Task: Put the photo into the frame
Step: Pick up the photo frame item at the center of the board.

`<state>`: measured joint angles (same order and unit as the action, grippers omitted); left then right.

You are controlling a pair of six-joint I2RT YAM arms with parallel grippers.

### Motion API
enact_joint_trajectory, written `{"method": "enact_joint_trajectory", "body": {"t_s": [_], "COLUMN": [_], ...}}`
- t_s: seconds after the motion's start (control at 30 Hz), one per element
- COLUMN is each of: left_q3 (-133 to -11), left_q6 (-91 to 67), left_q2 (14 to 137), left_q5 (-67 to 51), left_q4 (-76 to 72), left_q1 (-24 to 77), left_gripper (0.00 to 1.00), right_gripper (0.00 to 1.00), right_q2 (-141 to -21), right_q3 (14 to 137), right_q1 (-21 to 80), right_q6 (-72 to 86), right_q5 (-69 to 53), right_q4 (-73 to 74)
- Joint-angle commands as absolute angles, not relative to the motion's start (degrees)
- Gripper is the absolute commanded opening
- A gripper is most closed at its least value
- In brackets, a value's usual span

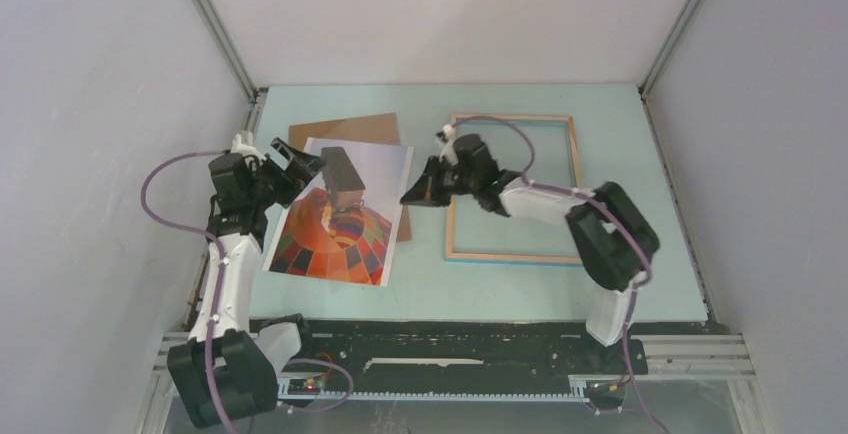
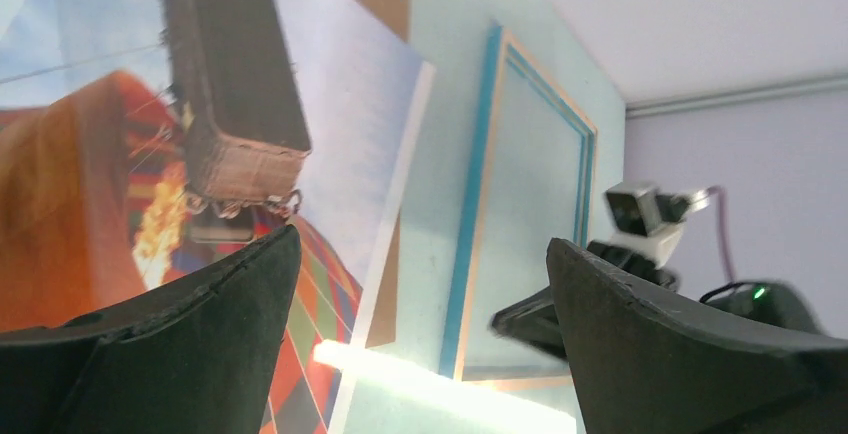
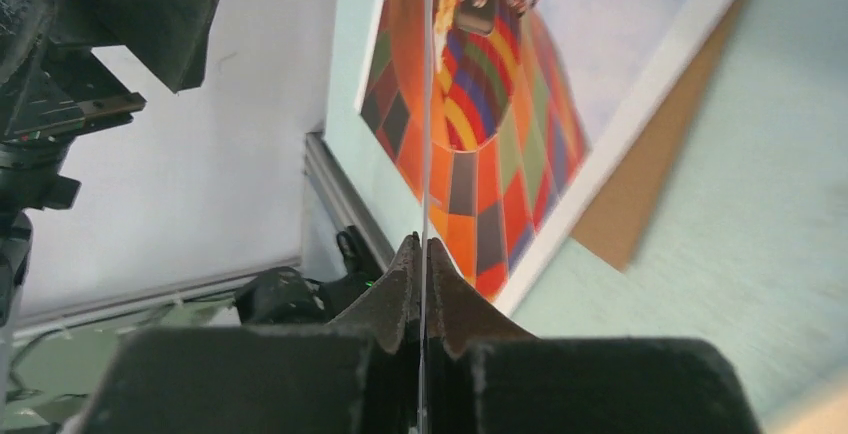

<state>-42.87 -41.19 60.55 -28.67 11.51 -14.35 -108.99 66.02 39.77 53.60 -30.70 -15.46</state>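
The photo (image 1: 330,244) of an orange checkered balloon lies face up at the left of the table, also in the left wrist view (image 2: 340,84) and the right wrist view (image 3: 500,134). The frame (image 1: 510,257) lies to its right, wood side up with a blue edge (image 2: 470,204). My right gripper (image 1: 408,197) (image 3: 425,244) sits at the photo's right edge. It is shut on a thin sheet seen edge-on as a pale line, and the photo shows on both sides of that line. My left gripper (image 1: 308,164) (image 2: 422,244) hangs open over the photo's upper left, holding nothing.
A plain brown backing board (image 1: 350,126) (image 3: 650,174) lies under the photo and sticks out at its top and right. Grey walls close the table on the left, right and back. A bright glare band (image 2: 440,384) crosses the table between photo and frame.
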Motion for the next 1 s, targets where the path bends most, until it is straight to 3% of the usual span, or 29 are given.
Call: {"method": "enact_joint_trajectory", "body": {"t_s": [0.0, 0.1, 0.3, 0.37, 0.6, 0.97], "left_q3": [-45.2, -46.8, -47.4, -47.4, -47.7, -47.2], "left_q6": [-37.2, -35.7, -35.0, -35.1, -36.2, -37.1], "left_q2": [58.2, 58.0, 57.6, 57.5, 56.2, 54.9], "left_q5": [-31.3, -34.0, -33.5, -33.1, -36.9, -37.6], "left_q4": [9.9, 10.0, 11.7, 12.4, 11.8, 11.3], "left_q1": [-10.7, -5.9, -0.5, 1.6, 4.0, 7.0], "left_gripper": [1.00, 1.00, 1.00, 1.00, 1.00, 1.00], "right_gripper": [0.00, 0.00, 0.00, 0.00, 0.00, 0.00], "right_q2": [-97.9, -92.4, -84.9, -82.4, -85.2, -89.7], "right_q3": [67.5, 64.6, 55.1, 54.0, 51.5, 50.4], "right_q1": [33.1, 27.5, 16.4, 13.3, -6.1, -15.3], "right_q6": [35.9, 30.0, 15.9, 12.9, 9.7, 5.7], "right_q5": [-33.3, -33.5, -51.2, -49.1, -52.4, -57.4], "right_q4": [5.3, 13.8, 16.1, 19.5, 26.4, 24.1]}}
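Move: The right gripper is shut on the edge of the clear sheet. From it, the middle of the photo frame lies about 26 cm to the right, 8 cm ahead and 9 cm below. The photo is centred some 19 cm to its left and 2 cm ahead, over the brown board, which is 17 cm left and 11 cm ahead. From the open left gripper the frame is roughly 51 cm to the right, 6 cm ahead and 16 cm down, and the photo is 5 cm right, level with it. Keep the right gripper shut on the clear sheet and sweep it fast to the right, about 33 cm, over the photo frame towards its right side, first rising some 5 cm, then sinking to slightly below the starting height while turning clockwise. Bring the open left gripper about 13 cm right, above the photo, easing back and a little up, and turn it some 30 degrees clockwise. ##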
